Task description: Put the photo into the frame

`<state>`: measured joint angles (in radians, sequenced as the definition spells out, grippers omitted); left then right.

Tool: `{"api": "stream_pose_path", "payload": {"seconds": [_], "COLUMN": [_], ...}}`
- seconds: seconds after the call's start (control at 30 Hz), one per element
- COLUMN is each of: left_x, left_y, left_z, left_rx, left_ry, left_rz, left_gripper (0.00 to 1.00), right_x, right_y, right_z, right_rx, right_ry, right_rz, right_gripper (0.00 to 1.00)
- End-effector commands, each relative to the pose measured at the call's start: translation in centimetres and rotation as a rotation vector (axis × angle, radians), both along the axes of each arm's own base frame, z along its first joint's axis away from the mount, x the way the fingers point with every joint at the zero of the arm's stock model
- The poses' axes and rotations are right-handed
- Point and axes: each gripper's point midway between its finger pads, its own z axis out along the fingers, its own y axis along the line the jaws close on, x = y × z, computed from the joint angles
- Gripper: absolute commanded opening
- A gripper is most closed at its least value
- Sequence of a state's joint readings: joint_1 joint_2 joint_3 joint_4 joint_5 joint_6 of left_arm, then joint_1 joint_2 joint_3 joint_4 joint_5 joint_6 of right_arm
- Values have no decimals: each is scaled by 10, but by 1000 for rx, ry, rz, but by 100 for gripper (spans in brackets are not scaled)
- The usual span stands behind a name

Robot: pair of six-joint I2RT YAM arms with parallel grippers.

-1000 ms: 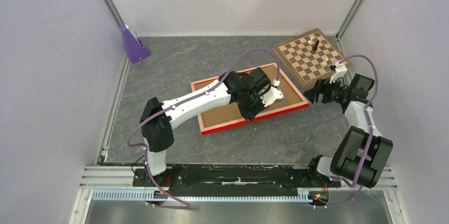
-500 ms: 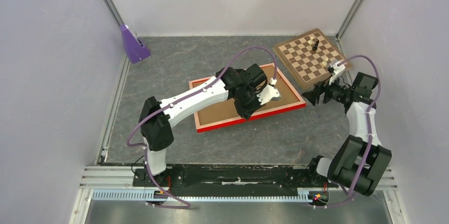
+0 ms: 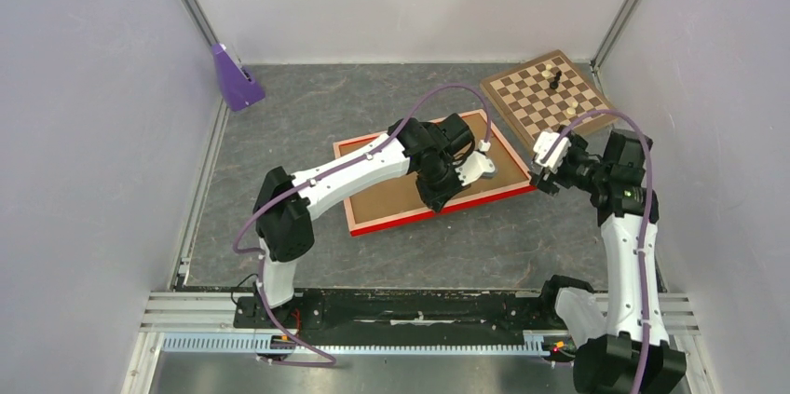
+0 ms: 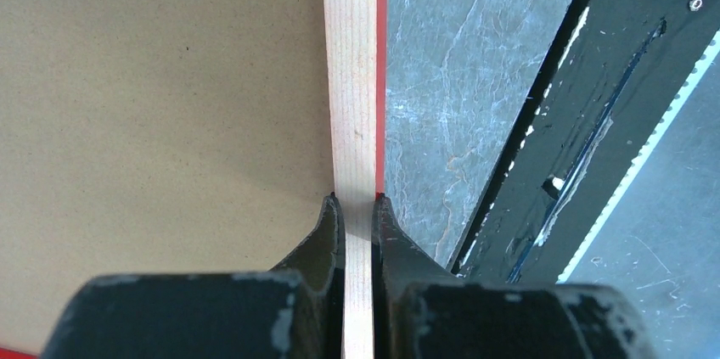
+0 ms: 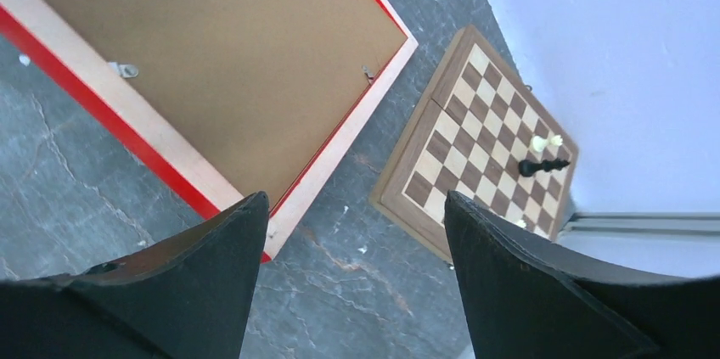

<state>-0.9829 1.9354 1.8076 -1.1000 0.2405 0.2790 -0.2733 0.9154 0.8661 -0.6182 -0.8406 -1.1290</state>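
The orange-red frame [image 3: 396, 223] is held face down above the table, its brown backing board [image 3: 387, 197] filling it. My left gripper [image 3: 443, 204] is shut on the frame's near rail; in the left wrist view the fingers [image 4: 327, 227] pinch the pale wood strip of the frame [image 4: 350, 79] beside the backing board [image 4: 153, 104]. My right gripper [image 3: 541, 176] hovers open just off the frame's right corner. Its wrist view shows that gripper [image 5: 352, 198] over bare table, with the frame [image 5: 127, 117] to its left. The photo is out of view.
A brown chessboard [image 3: 545, 101] with a few pieces [image 3: 555, 77] sits at the back right, close to the right gripper, and shows again as the chessboard [image 5: 475, 147] in the right wrist view. A purple object [image 3: 235, 77] stands at the back left. Walls enclose three sides.
The right arm has risen and turned its gripper, which stays by the frame's right corner. The left gripper and the frame have barely moved.
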Motion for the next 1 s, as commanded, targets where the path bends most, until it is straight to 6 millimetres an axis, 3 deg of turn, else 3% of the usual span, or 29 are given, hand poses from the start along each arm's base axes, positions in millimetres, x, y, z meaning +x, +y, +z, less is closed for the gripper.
{"api": "stream_pose_path", "payload": {"seconds": [0.0, 0.37, 0.63, 0.97], "left_x": [11, 14, 14, 13], "left_y": [-17, -12, -13, -15], "left_z": [25, 16, 10, 9], "left_rx": [-96, -77, -81, -72], "left_ry": [-53, -29, 2, 24], "left_rz": [-49, -48, -47, -44], "left_gripper": [2, 2, 2, 2], "right_x": [-11, -39, -41, -43], "right_y": [0, 11, 8, 10], "right_z": [-10, -19, -44, -61], "right_rx": [-153, -251, -302, -369], "right_ry": [-25, -111, -128, -185], "right_rz": [48, 114, 114, 146], "right_gripper": [79, 77, 77, 78]}}
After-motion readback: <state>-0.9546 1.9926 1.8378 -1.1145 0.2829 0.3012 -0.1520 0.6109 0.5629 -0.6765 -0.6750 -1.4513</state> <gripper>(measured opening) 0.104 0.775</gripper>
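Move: The frame's near right corner, held up off the table, lies about 10 cm below the right gripper, some 2 cm back and 3 cm to its left. The left gripper, shut on the near rail, is roughly 8 cm back, 23 cm left and 8 cm lower than the right one. The chessboard's middle lies about 28 cm ahead, 10 cm right and 19 cm below. From the left gripper that corner is some 22 cm right and 6 cm ahead, about level. Bring the right gripper, fingers kept wide open, down about 7 cm and back some 5 cm, mostly back at first and then mostly down, towards the frame's near right corner. Roll its left side down nearly 20 degrees on the way. Keep the left gripper pinched on the near rail, letting it sink about a centimetre. ##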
